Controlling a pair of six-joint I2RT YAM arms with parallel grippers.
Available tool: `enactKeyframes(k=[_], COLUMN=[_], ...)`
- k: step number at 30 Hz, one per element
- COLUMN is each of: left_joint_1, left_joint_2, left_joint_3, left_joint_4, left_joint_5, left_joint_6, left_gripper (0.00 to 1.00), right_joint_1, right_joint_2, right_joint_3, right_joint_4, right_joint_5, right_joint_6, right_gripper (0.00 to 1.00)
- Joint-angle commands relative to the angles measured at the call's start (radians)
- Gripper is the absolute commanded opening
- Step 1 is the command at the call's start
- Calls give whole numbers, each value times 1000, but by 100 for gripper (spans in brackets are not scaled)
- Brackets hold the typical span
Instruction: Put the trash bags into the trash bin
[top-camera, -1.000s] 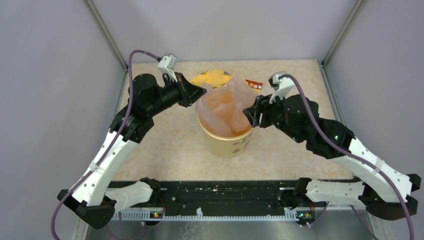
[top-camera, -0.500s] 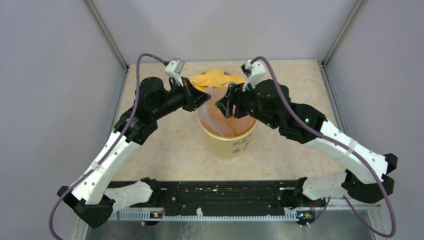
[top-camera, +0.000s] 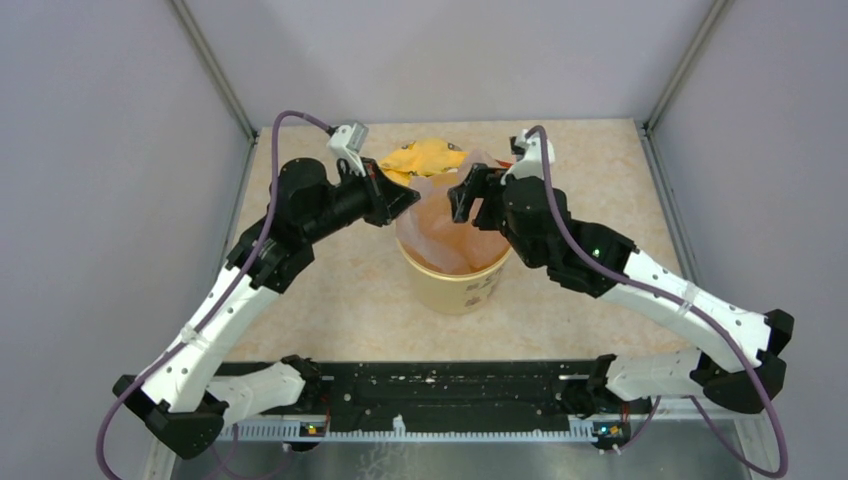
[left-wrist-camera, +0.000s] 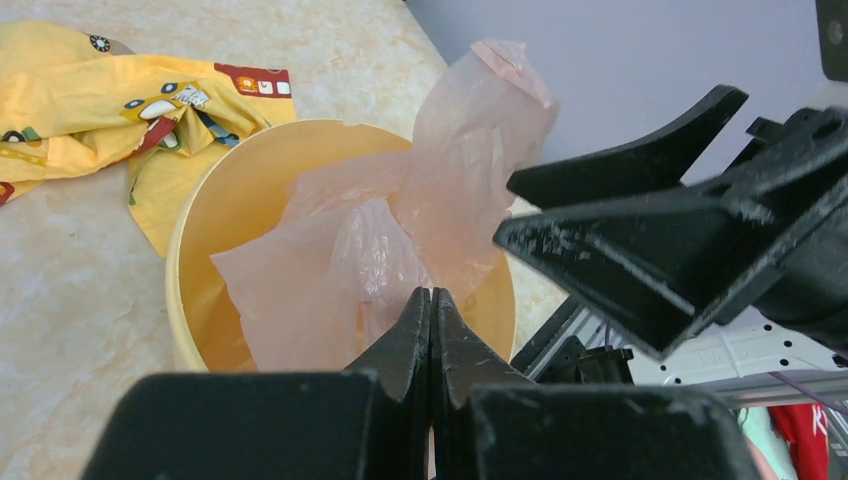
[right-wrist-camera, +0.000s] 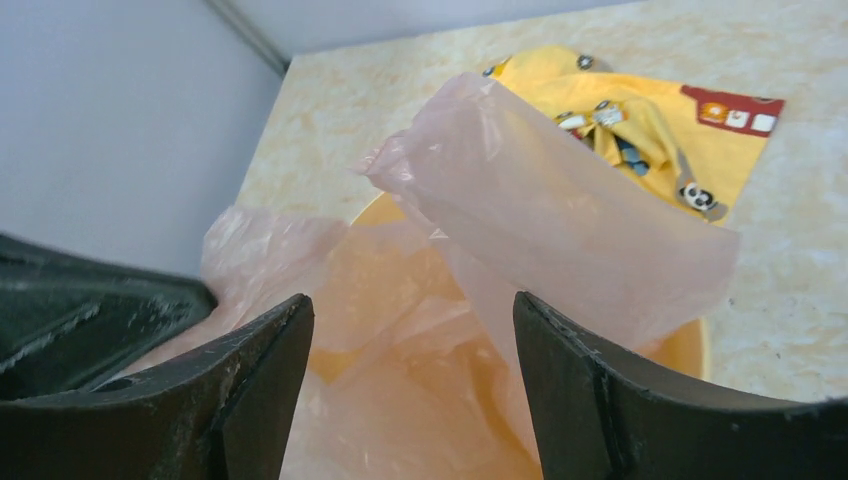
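The pale pink trash bag (top-camera: 441, 228) sits crumpled inside the pale yellow trash bin (top-camera: 462, 291), with a flap standing above the rim (left-wrist-camera: 487, 90). My left gripper (left-wrist-camera: 431, 293) is shut at the bin's left rim. Its tips rest against the bag (left-wrist-camera: 330, 270); whether they pinch the film does not show. My right gripper (right-wrist-camera: 410, 302) is open just above the bin mouth, its fingers (left-wrist-camera: 640, 230) either side of the bag's folds (right-wrist-camera: 450, 330), gripping nothing. From above, the right gripper (top-camera: 463, 197) faces the left gripper (top-camera: 411, 197) across the bin.
A crumpled yellow printed cloth (top-camera: 426, 156) lies on the table right behind the bin, also in the left wrist view (left-wrist-camera: 95, 100) and the right wrist view (right-wrist-camera: 655, 125). Grey walls close in the table on three sides.
The right arm swung from the bin's right side in over its mouth, and its jaws opened wider. The bag's raised part sank lower. The left gripper shifted slightly and stayed shut.
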Motion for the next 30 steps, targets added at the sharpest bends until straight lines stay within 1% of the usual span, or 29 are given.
enactKeyframes(k=[1,5,9,13,16,19,21,23,26,30], left_joint_1=[-6,-7,-7,-8,-9,-10,-11,-11,-11,-10], left_joint_2=[-32,-34,-36,-40,-41,-47,-49,-51,-54,-61], left_joint_3=[-8,-10,-13,-14,-16,-16,-11,-7,-4,-12], left_joint_4=[40,42,43,45,40,31,21,13,-1,-15], left_joint_5=[-6,2,4,8,11,-2,-6,-16,-31,-49], left_joint_6=[-2,2,4,5,10,18,21,23,29,31], left_gripper=[0,0,0,0,0,0,0,0,0,0], right_joint_1=[-30,-53,-80,-85,-85,-85,-85,-85,-85,-88], right_joint_2=[-38,-23,47,86,102,122,131,164,217,249], right_joint_3=[-9,-13,68,116,147,210,241,302,372,394], right_joint_4=[102,161,128,83,44,-22,-45,-106,-183,-222], right_joint_5=[142,126,93,55,49,70,60,58,32,-43], right_joint_6=[24,-6,-14,-9,-39,-89,-162,-213,-285,-353], right_gripper=[74,77,82,81,80,80,79,78,77,76])
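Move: The pink bag's loose upper flap is about 5 cm ahead of my right hand, 2 cm to its right and 4 cm below. The trash bin under it is centred some 7 cm ahead of my right hand and 1 cm left, its middle 20 cm down; the yellow cloth lies about 26 cm ahead in line and 32 cm down. From my left hand the flap is roughly 5 cm ahead, 10 cm right and 6 cm lower. My right hand, fingers kept wide open, reaches forward about 5 cm over the bag's loose flap, swinging briefly 2 cm right on the way and coming back. It rises slightly, dips a little, then climbs to some 4 cm higher, rolling its left side down roughly 10 degrees. My left hand stays at the bin's left rim, shut, seeming to keep the bag's edge. ##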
